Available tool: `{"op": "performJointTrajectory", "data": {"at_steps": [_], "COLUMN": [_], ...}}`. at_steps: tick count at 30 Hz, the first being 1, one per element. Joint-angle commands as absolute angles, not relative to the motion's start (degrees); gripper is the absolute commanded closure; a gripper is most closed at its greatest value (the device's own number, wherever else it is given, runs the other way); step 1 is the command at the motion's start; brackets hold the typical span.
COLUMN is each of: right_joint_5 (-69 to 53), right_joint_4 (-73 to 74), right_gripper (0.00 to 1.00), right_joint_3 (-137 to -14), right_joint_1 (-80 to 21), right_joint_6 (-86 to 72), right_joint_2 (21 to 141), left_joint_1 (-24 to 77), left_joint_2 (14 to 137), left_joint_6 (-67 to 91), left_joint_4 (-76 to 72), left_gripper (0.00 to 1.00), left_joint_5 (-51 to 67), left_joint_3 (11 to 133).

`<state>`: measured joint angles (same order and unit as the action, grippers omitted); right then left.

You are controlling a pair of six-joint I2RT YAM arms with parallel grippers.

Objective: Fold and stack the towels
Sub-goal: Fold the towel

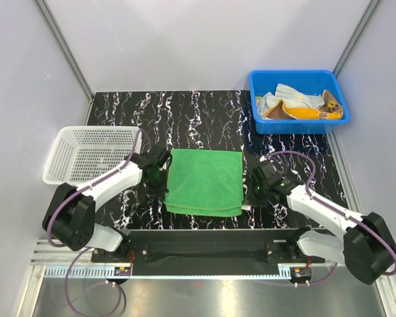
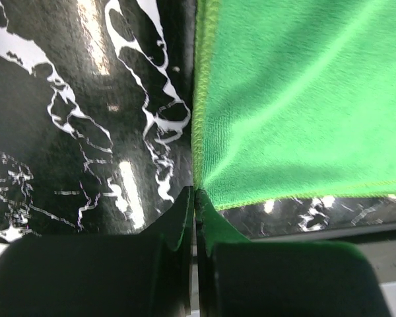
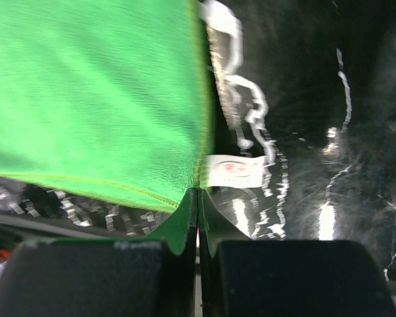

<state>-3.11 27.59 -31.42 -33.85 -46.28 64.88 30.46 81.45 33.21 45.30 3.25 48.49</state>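
Observation:
A plain green towel [image 1: 206, 181] lies spread in the middle of the black marbled table, with layered edges showing along its near side. My left gripper [image 1: 157, 186] is at its left edge. In the left wrist view it [image 2: 197, 193] is shut on a corner of the green towel [image 2: 303, 99], and creases fan out from the pinch. My right gripper [image 1: 257, 188] is at the right edge, shut [image 3: 198, 190] on the green towel's [image 3: 92, 92] corner beside a white label [image 3: 234, 172]. More towels [image 1: 297, 105], white and orange-yellow, sit heaped in the blue bin.
The blue bin [image 1: 254, 82] stands at the back right corner. A white mesh basket [image 1: 59, 165] sits at the left edge of the table. Grey walls close in the sides and back. The arms' base rail runs along the near edge.

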Motion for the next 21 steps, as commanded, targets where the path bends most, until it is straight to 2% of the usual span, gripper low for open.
{"op": "performJointTrajectory", "data": {"at_steps": [1,7,11,15,21], "right_joint_5": [-3.6,-4.6,-6.7,-8.3,-7.5], "right_joint_4": [32.2,39.0,34.9,30.1,27.3], "right_gripper": [1.00,1.00,1.00,1.00,1.00], "right_joint_3": [-38.0,-38.2,-31.5,-26.6,-23.4], "right_joint_1": [-34.5,-34.5,-34.5,-34.5,-34.5], "right_joint_6": [-44.8,-44.6,-47.6,-49.0,-50.1], "right_joint_2": [62.1,56.6,52.1,53.5,54.6], "left_joint_1": [30.4,31.5,32.2,32.7,33.2], "left_joint_2": [76.1,71.2,69.3,71.3,72.6], "left_joint_6": [35.0,38.9,41.3,41.7,42.5], "left_joint_4": [48.0,48.6,44.1,42.2,43.3], "left_gripper": [1.00,1.00,1.00,1.00,1.00], "left_joint_5": [5.6,8.6,8.8,6.0,2.0], "left_joint_3": [53.4,50.5,43.5,37.9,39.0]}}
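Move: The green towel is already pinched by its two near corners; its middle lies about 6 cm ahead and 13 cm right of the left hand, 7 cm ahead and 13 cm left of the right, some 2 cm lower. The front table edge runs straight behind, about 9 cm back of the left hand and 8 cm back of the right. The white basket stands 23 cm left and 15 cm ahead of the left hand. The towel's near edge is flicked by both hands together, their shut fingers keeping hold of the corners: they raise it about 5 cm, then swing it back towards the front table edge and down, finishing some 5 cm back and slightly lower than it began. The left hand rolls a little and returns partway. ##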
